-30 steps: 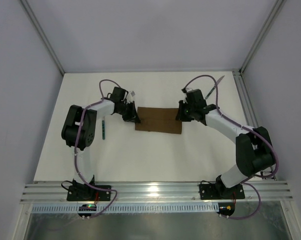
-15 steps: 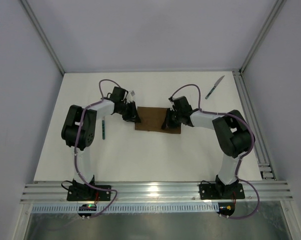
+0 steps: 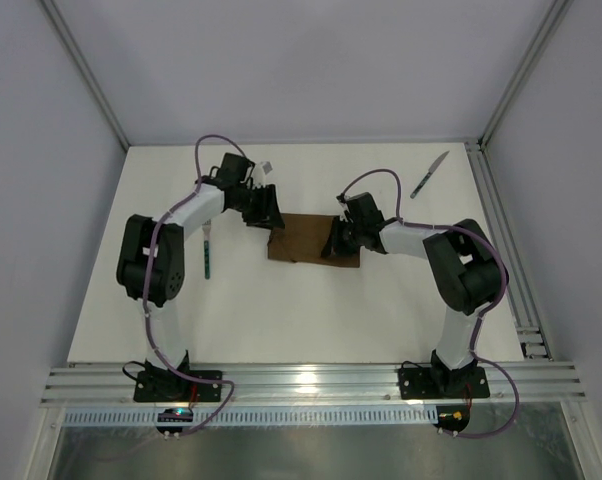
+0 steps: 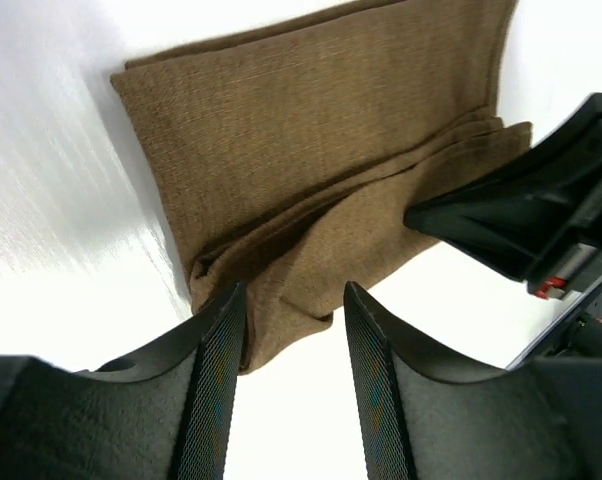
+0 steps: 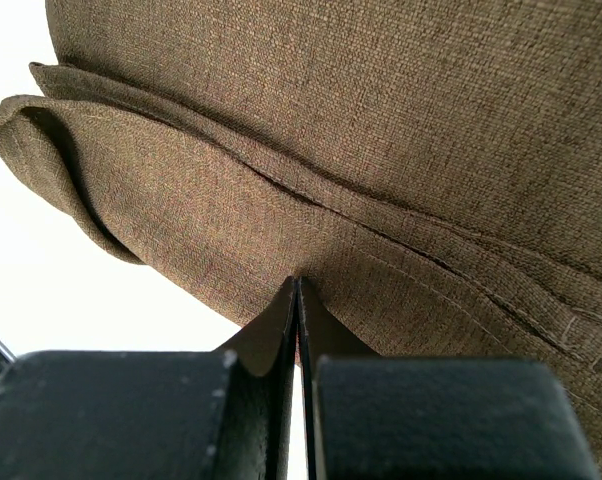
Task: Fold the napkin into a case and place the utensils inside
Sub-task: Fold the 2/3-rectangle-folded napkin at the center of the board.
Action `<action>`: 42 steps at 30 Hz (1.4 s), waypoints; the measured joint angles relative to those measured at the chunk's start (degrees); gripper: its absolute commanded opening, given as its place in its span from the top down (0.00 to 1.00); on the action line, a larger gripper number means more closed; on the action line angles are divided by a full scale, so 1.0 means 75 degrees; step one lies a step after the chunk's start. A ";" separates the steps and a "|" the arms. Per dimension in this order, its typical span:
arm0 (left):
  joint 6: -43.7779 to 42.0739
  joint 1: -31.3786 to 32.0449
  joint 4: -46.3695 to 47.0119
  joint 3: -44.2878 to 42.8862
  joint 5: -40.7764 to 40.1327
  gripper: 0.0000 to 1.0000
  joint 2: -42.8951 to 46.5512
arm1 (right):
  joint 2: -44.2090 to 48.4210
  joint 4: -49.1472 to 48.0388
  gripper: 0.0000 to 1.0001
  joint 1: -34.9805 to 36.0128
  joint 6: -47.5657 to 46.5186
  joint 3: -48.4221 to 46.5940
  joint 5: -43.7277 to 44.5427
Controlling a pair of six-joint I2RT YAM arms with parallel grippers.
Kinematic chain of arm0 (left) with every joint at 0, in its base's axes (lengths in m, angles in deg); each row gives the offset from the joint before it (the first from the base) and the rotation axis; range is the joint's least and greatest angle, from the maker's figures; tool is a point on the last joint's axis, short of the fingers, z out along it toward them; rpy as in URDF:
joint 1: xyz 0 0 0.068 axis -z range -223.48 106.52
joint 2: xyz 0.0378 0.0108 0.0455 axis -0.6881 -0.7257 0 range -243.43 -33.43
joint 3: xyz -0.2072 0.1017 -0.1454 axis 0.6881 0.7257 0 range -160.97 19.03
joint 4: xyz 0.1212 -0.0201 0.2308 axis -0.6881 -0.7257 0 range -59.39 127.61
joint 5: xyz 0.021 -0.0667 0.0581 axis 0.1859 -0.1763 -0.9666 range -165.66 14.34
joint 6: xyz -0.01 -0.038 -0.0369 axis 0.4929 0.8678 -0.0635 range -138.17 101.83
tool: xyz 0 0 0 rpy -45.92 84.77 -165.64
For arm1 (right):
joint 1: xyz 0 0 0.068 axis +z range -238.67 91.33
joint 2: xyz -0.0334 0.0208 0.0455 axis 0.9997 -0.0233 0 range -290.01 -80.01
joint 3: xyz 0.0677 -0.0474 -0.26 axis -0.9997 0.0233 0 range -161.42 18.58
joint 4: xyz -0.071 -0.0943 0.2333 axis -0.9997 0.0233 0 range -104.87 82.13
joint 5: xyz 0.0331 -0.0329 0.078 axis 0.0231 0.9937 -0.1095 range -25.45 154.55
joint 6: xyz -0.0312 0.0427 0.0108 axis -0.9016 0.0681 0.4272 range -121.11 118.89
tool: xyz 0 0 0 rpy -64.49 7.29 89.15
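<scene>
The dark brown napkin (image 3: 306,240) lies folded into an oblong on the white table, its layered edges showing in the left wrist view (image 4: 311,150). My left gripper (image 3: 266,212) hovers at its left end, open, and the cloth's corner lies loose just beyond the fingertips (image 4: 293,295). My right gripper (image 3: 333,243) is shut, its tips pressed against the napkin's right part (image 5: 298,282); I see no cloth between them. The knife (image 3: 430,174) lies at the far right. The teal-handled fork (image 3: 208,258) lies left of the napkin.
An aluminium rail (image 3: 311,382) runs along the near table edge by the arm bases. Enclosure posts and walls stand at the far corners. The right arm's black finger (image 4: 521,220) reaches into the left wrist view.
The left gripper opened, let go of the napkin's left end and drew back towards the far side. The right gripper shut and slid left onto the napkin, then stayed put.
</scene>
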 measured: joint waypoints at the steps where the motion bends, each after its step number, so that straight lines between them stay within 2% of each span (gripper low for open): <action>1: -0.0058 0.0000 -0.0073 -0.0093 0.0003 0.54 0.0050 | -0.0009 0.0000 0.96 -0.0003 -0.0003 0.0000 -0.0009; 3: -0.0207 0.0000 -0.0198 -0.0274 0.0003 0.64 0.0125 | -0.0012 -0.0003 0.96 -0.0017 -0.0003 0.0000 -0.0044; 4: -0.0294 0.0000 -0.0221 -0.0300 -0.0003 0.72 0.0169 | -0.0012 -0.0003 0.96 -0.0026 -0.0003 0.0000 -0.0055; 5: -0.0414 0.0003 -0.0271 -0.0303 -0.0009 0.85 0.0216 | -0.0015 -0.0003 0.96 -0.0032 -0.0003 0.0000 -0.0070; 6: -0.0507 0.0006 -0.0335 -0.0303 -0.0035 0.87 0.0251 | -0.0015 -0.0003 0.96 -0.0032 -0.0003 0.0000 -0.0076; 7: -0.0664 0.0015 -0.0402 -0.0303 -0.0067 0.87 0.0268 | -0.0020 -0.0006 0.96 -0.0035 -0.0003 -0.0003 -0.0079; 11: -0.1472 0.0198 -0.0708 -0.0306 -0.0449 0.73 0.0259 | -0.0035 0.0000 0.96 -0.0044 -0.0009 -0.0015 -0.0114; 18: -0.3066 0.0970 -0.0921 -0.0373 -0.1125 0.73 0.0175 | -0.0050 -0.0006 0.96 -0.0070 -0.0009 -0.0015 -0.0175; 25: -0.4179 0.1125 -0.1148 -0.0801 -0.1582 0.75 0.0035 | -0.0064 -0.0020 0.96 -0.0085 -0.0012 -0.0015 -0.0224; 36: -0.4689 0.1209 -0.1682 -0.0906 -0.1588 0.76 -0.0318 | -0.0064 -0.0017 0.96 -0.0099 -0.0067 -0.0020 -0.0259; 42: -0.4779 0.1227 -0.1708 -0.0924 -0.1609 0.91 -0.0373 | -0.0064 -0.0017 0.96 -0.0117 -0.0070 -0.0020 -0.0265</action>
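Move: The loose left end of the napkin's near flap lies about 3 cm back, 1 cm right and some 6 cm below the open left gripper. The napkin's middle is about 9 cm to that gripper's right and 1 cm back, and the fork some 16 cm to its left and 3 cm back, both about 7 cm below. From the right gripper, already shut on top of the flap, that loose end lies roughly 11 cm left and 1 cm ahead, about level. Let the left gripper rise another 2 cm, then bring it back about 2 cm and down to some 2 cm below its starting height, over the flap's loose left end. Meanwhile turn it clockwise and point it more steeply down, about 40 degrees in all, and bring its fingers nearly shut. Keep the shut right fingertips in place on the flap. ##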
